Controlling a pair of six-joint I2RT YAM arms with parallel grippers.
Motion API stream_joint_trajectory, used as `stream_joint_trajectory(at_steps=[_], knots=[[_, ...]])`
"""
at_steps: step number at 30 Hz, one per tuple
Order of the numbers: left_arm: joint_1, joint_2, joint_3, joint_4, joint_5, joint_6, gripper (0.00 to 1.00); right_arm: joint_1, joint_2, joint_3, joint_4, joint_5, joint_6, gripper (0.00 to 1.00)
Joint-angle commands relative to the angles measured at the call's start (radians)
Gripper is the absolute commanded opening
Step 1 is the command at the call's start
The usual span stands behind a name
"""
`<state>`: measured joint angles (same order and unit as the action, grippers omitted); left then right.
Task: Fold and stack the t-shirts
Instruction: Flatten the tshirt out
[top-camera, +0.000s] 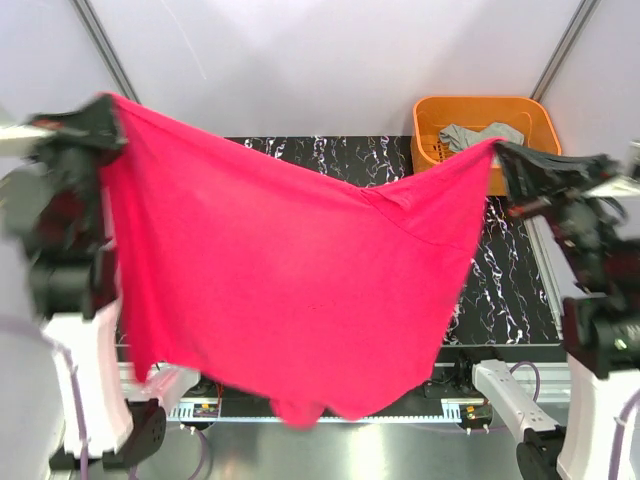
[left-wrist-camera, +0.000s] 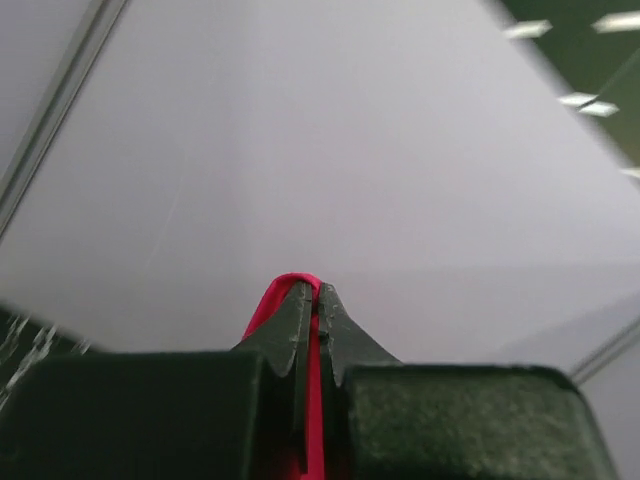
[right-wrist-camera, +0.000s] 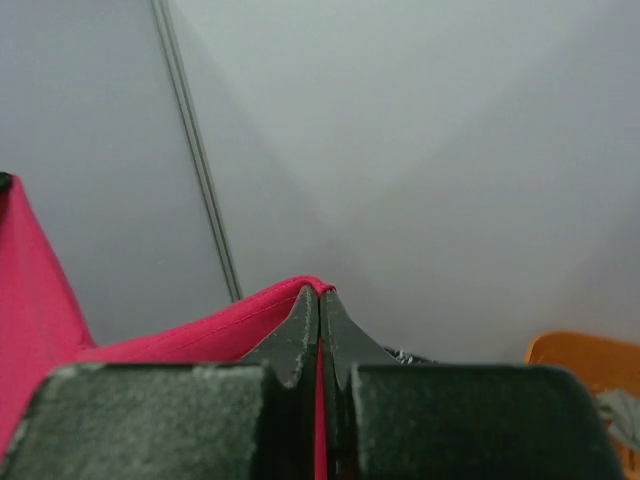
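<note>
The magenta-red t-shirt (top-camera: 290, 270) hangs spread wide in the air above the table, stretched between both arms. My left gripper (top-camera: 112, 120) is shut on its upper left corner, and red fabric (left-wrist-camera: 314, 400) shows pinched between the jaws in the left wrist view. My right gripper (top-camera: 500, 152) is shut on the upper right corner, with a red hem (right-wrist-camera: 200, 335) running off to the left in the right wrist view. The light grey t-shirt (top-camera: 480, 135) lies crumpled inside the orange basket (top-camera: 430, 110).
The orange basket stands at the back right, just behind my right gripper, and its rim (right-wrist-camera: 585, 355) shows in the right wrist view. The black marbled tabletop (top-camera: 505, 270) lies beneath the hanging shirt. Grey walls with metal posts (top-camera: 105, 45) enclose the back.
</note>
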<state>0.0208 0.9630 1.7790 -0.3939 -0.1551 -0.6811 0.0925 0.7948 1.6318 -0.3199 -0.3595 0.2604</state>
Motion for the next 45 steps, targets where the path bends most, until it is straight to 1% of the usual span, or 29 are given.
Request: stream_joint_trajectory(at_steps=[1,2,3,4,5,6,7,8,9,10,11,12,13,14,15,18,20,22,29,37,41,42,43,45], knots=[[0.004,0.083,-0.168,-0.02,-0.044,0.011,0.0,0.0,0.02,-0.154,-0.021,0.036,0.097,0.0],[0.005,0.095,-0.218,0.004,-0.043,0.02,0.0,0.0,0.017,-0.194,-0.021,0.063,0.111,0.0],[0.005,0.111,-0.319,0.062,-0.038,0.032,0.0,-0.002,0.02,-0.235,-0.019,0.077,0.111,0.0],[0.007,0.15,-0.367,0.09,-0.043,0.04,0.0,0.0,0.024,-0.321,-0.007,0.089,0.111,0.0],[0.011,0.179,-0.407,0.107,-0.047,0.032,0.0,0.0,0.047,-0.366,0.01,0.115,0.114,0.0],[0.017,0.256,-0.464,0.153,-0.014,0.032,0.0,0.0,0.067,-0.401,0.024,0.129,0.114,0.0],[0.031,0.305,-0.48,0.164,0.012,0.011,0.0,0.0,0.089,-0.474,0.068,0.139,0.109,0.0],[0.044,0.357,-0.483,0.179,0.047,-0.006,0.0,0.0,0.139,-0.507,0.094,0.154,0.114,0.0],[0.05,0.412,-0.478,0.214,0.118,-0.014,0.0,0.0,0.17,-0.535,0.117,0.16,0.112,0.0],[0.057,0.525,-0.469,0.23,0.133,-0.02,0.0,-0.002,0.205,-0.571,0.166,0.163,0.112,0.0],[0.056,0.583,-0.46,0.243,0.143,-0.023,0.0,0.0,0.281,-0.576,0.18,0.18,0.108,0.0],[0.059,0.693,-0.434,0.272,0.15,-0.026,0.0,-0.002,0.323,-0.575,0.202,0.185,0.102,0.0],[0.065,0.747,-0.414,0.277,0.175,-0.026,0.0,0.0,0.364,-0.567,0.205,0.188,0.093,0.0],[0.071,0.799,-0.388,0.277,0.183,-0.026,0.0,0.0,0.444,-0.554,0.203,0.183,0.07,0.0],[0.077,0.891,-0.333,0.271,0.205,-0.023,0.0,0.0,0.481,-0.543,0.202,0.179,0.056,0.0],[0.08,1.002,-0.233,0.259,0.215,0.001,0.0,0.0,0.595,-0.504,0.199,0.191,0.004,0.0],[0.083,1.113,-0.155,0.225,0.245,0.02,0.0,-0.002,0.654,-0.469,0.177,0.217,-0.022,0.0],[0.082,1.146,-0.119,0.216,0.272,0.029,0.0,0.0,0.681,-0.455,0.176,0.209,-0.036,0.0],[0.082,1.223,-0.07,0.196,0.315,0.034,0.0,0.0,0.774,-0.417,0.173,0.214,-0.046,0.0],[0.084,1.283,-0.033,0.188,0.322,0.034,0.0,0.0,0.825,-0.395,0.174,0.273,-0.064,0.0],[0.084,1.312,0.025,0.155,0.325,0.035,0.0,-0.002,0.84,-0.383,0.173,0.295,-0.073,0.0],[0.082,1.319,0.033,0.144,0.322,0.038,0.03,0.0,0.843,-0.379,0.171,0.294,-0.076,0.0],[0.084,1.32,0.046,0.135,0.318,0.043,0.14,0.0,0.847,-0.375,0.171,0.295,-0.078,0.0],[0.08,1.304,0.054,0.092,0.296,0.078,0.28,0.0,0.854,-0.366,0.17,0.292,-0.081,0.02]])
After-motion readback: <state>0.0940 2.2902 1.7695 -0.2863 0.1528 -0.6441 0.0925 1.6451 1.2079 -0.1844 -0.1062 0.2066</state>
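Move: The red t-shirt already hangs spread between both shut grippers, its top corners pinched high over the table. The left corner's landing place on the far-left tabletop is about 35 cm ahead, straight in line and some 60 cm below the left hand; the table's far edge is about 14 cm beyond that. The right corner's place is roughly 29 cm ahead, 2 cm right and 58 cm below the right hand; the orange bin stands about 38 cm ahead, 18 cm right and 52 cm below that hand. The t-shirt is flung down and forward by both arms: the left corner drops nearly 60 cm and reaches 35 cm out to just over the table, the right drops 45 cm and goes some 29 cm out beside the bin. Both wrists tip down steeply, with the fast swing easing to a creep; the right keeps its pinch while the left fingers just start opening. ##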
